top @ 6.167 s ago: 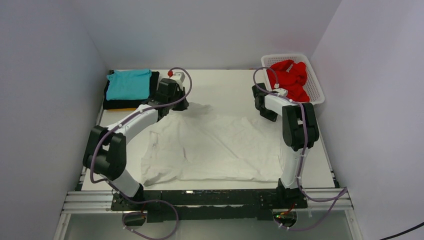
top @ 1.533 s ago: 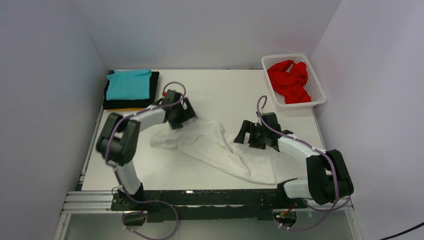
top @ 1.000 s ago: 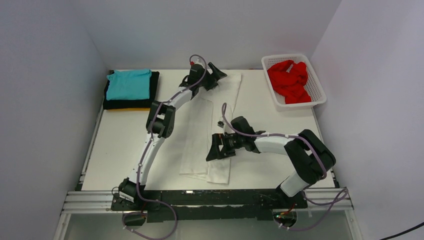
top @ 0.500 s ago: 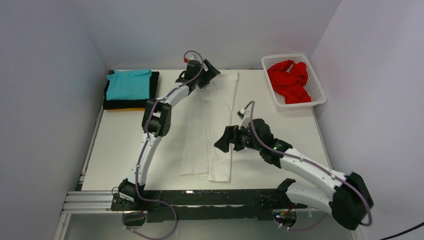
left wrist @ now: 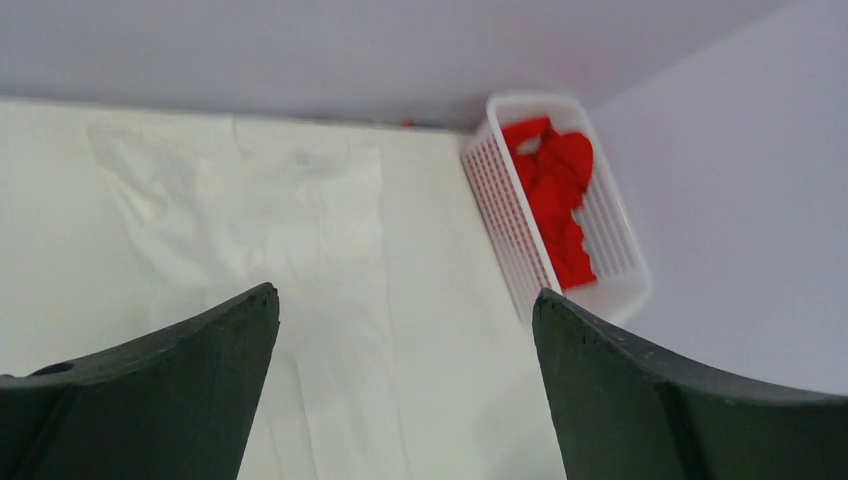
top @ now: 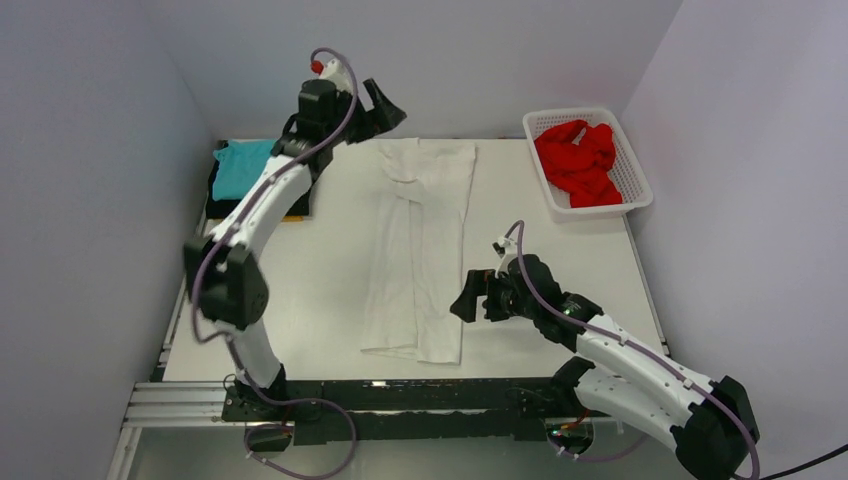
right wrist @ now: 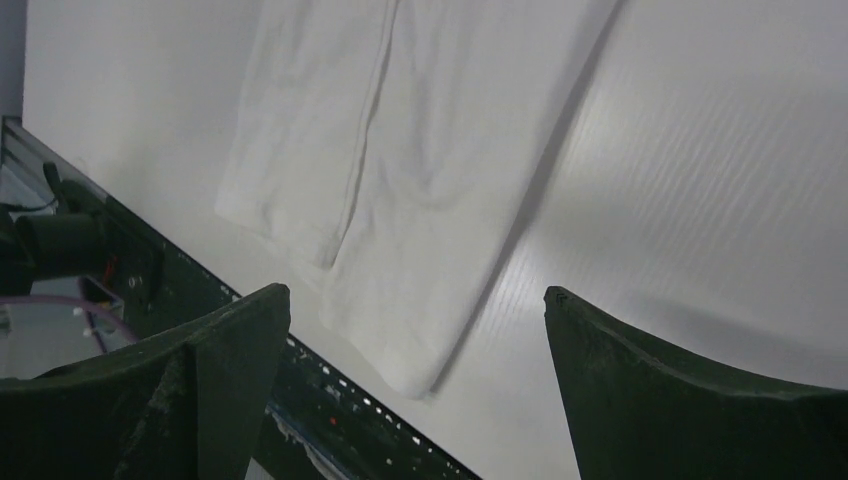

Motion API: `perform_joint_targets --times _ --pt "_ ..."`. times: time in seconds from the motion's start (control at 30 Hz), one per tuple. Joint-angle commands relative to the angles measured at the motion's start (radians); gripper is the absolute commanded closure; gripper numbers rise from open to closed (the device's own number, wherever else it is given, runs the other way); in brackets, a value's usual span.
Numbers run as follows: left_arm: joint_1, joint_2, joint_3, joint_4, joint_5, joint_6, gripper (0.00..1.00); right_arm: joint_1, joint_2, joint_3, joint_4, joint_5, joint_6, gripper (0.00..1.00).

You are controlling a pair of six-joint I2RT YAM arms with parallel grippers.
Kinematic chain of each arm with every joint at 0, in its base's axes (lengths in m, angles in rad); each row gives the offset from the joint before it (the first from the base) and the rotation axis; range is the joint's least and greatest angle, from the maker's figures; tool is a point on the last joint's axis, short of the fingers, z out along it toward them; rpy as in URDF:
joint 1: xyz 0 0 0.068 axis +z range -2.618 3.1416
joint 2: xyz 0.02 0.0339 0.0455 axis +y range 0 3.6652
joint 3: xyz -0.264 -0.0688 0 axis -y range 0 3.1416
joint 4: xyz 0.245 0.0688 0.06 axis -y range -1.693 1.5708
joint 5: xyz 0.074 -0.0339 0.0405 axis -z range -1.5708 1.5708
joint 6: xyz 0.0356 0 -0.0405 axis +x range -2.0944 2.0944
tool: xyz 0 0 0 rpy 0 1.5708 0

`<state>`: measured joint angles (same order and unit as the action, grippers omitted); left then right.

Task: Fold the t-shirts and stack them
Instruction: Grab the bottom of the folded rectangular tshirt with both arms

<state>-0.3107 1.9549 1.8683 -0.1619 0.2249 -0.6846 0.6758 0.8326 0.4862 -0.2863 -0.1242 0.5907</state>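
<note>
The large white t-shirt lies folded lengthwise into a long narrow strip from the back of the table to its front edge. My left gripper hangs open, raised above the strip's far end, with nothing between its jaws. My right gripper is open just right of the strip's near end, holding nothing. A teal t-shirt tops a black one at the back left, partly behind the left arm. The red t-shirt lies crumpled in the basket.
The white lattice basket stands at the back right corner, also seen in the left wrist view. Grey walls close in the table on three sides. A black rail runs along the front edge just below the strip's end.
The left arm has lifted off the shirt's far end and swung up and left. The right arm has pulled back toward the front right. The white strip lies as before.
</note>
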Motion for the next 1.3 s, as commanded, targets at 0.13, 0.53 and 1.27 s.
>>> perform_joint_targets --times 0.13,0.53,1.27 --pt "-0.131 -0.649 -0.947 0.003 -0.1 0.049 0.01 0.025 0.032 -0.076 0.049 -0.172 0.097 0.0" --pt "-0.431 -0.946 -1.476 -0.057 -0.037 -0.185 0.19 0.143 0.126 -0.204 0.181 -0.24 0.26 0.09" --pt "-0.47 -0.995 -1.405 -0.379 -0.159 -0.165 0.36 0.25 0.289 -0.133 0.158 -0.205 0.278 0.28"
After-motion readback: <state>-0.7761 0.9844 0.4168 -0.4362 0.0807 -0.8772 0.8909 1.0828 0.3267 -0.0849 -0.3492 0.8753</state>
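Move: The white t-shirt's bottom left corner lies far back from the left gripper, some 46 cm back, 2 cm left and 30 cm below; the stack of folded shirts is about 30 cm left of that gripper, 4 cm back and 28 cm down. From the right gripper the bottom right corner is about 12 cm back, 3 cm left and 10 cm below, with the bottom left corner roughly 19 cm farther left and 2 cm farther out. Sweep the left gripper back about 42 cm and down towards the t-shirt's bottom left corner, going nearly level first, then dropping steeply, tipping its fingers some 40 degrees further down and slowing beside the shirt. Bring the right gripper back and down, drifting left, to the bottom right corner, tipping it down too. Partly close both, leaving them open around the corners without gripping. ##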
